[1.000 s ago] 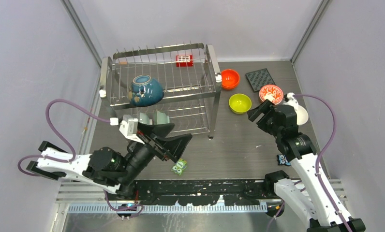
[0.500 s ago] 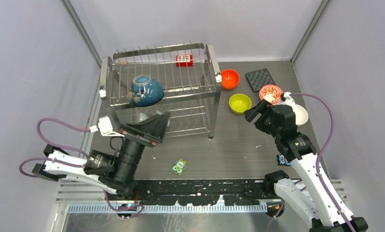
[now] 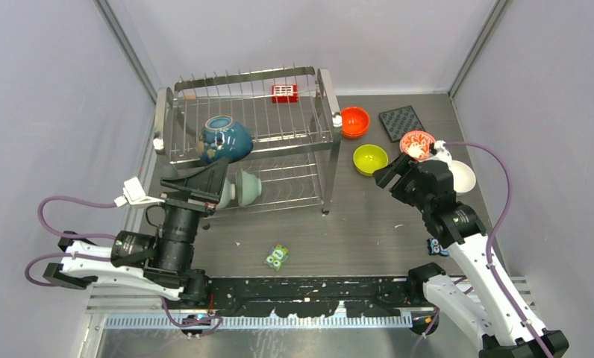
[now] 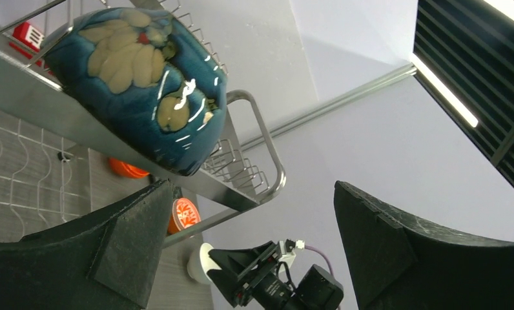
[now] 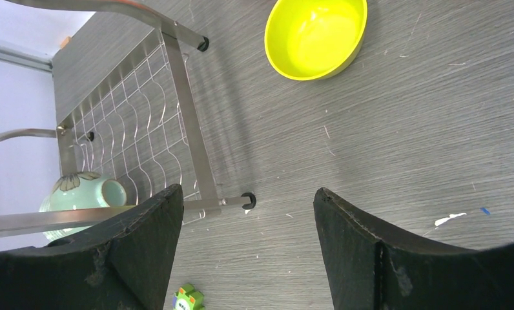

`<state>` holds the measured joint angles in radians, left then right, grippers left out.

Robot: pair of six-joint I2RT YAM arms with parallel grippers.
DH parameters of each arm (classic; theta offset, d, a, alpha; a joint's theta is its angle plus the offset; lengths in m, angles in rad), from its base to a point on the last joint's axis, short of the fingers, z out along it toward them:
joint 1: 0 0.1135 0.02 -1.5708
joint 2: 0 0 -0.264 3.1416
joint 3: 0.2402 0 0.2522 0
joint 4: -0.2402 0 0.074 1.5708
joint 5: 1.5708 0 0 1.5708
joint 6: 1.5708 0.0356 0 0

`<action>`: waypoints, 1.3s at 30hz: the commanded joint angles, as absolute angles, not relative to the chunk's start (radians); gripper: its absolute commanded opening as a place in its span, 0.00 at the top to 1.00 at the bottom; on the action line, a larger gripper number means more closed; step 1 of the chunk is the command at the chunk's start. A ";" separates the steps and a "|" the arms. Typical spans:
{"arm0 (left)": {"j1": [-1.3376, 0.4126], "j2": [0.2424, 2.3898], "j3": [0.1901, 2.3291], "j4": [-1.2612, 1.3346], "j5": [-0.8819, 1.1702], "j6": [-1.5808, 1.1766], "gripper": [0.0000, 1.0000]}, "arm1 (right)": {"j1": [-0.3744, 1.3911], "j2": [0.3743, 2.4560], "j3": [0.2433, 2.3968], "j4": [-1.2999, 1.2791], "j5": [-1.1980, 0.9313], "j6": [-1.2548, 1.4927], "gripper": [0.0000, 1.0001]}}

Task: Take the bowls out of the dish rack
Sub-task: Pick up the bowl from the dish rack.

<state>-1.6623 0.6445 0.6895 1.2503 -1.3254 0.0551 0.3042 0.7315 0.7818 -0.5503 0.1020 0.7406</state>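
The dish rack (image 3: 320, 112) stands at the back left. A dark teal-blue bowl (image 3: 225, 139) lies on its side on the upper tier, and a pale green bowl (image 3: 246, 188) sits on the lower tier. My left gripper (image 3: 216, 183) is open at the rack's front left, just left of the pale green bowl and below the teal bowl (image 4: 138, 77). Nothing is between its fingers (image 4: 132, 239). My right gripper (image 3: 393, 173) hangs open and holds nothing, right of the rack beside the yellow-green bowl (image 3: 370, 159). In the right wrist view the yellow-green bowl (image 5: 316, 35) and pale green bowl (image 5: 83, 194) show.
On the table right of the rack sit an orange bowl (image 3: 355, 121), a red-flowered bowl (image 3: 417, 143), a white bowl (image 3: 464, 177) and a dark square mat (image 3: 401, 122). A small green toy (image 3: 277, 256) lies near the front. A red-white block (image 3: 284, 93) is clipped on the rack.
My left arm swung left and turned its open gripper toward the rack's front, uncovering the pale green bowl. My right gripper crept slightly left.
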 commanded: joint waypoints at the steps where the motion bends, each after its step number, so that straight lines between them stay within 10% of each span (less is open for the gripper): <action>1: -1.654 0.610 0.652 1.229 -1.380 -0.026 0.04 | 0.309 0.741 0.825 -0.503 0.087 0.755 0.22; 39: -1.423 0.548 0.519 1.071 -1.178 -0.337 0.31 | 0.318 0.758 0.803 -0.458 0.072 0.756 0.22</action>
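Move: The blue bowl sits upside down on the upper shelf, about 10 cm straight ahead of the left hand, within a centimetre or so sideways, and some 5 cm below it. On the shelf below are two light green bowls, roughly 30 cm below the hand: one 8 cm ahead and 1 cm to its right, the other 6 cm ahead and 5 cm to its left. From the right hand the blue bowl is about 36 cm to the left, 1 cm farther out and 17 cm higher. Still short of the blue bowl and touching nothing, the left hand sinks about 3 cm towards the bowl's level and eases some 2 cm forward towards it, nearly stopping for the last half second. Its fingers, wide open at first, narrow to roughly two-thirds open, while the wrist turns about 5 degrees, tipping the fingers slightly up and to the left. ##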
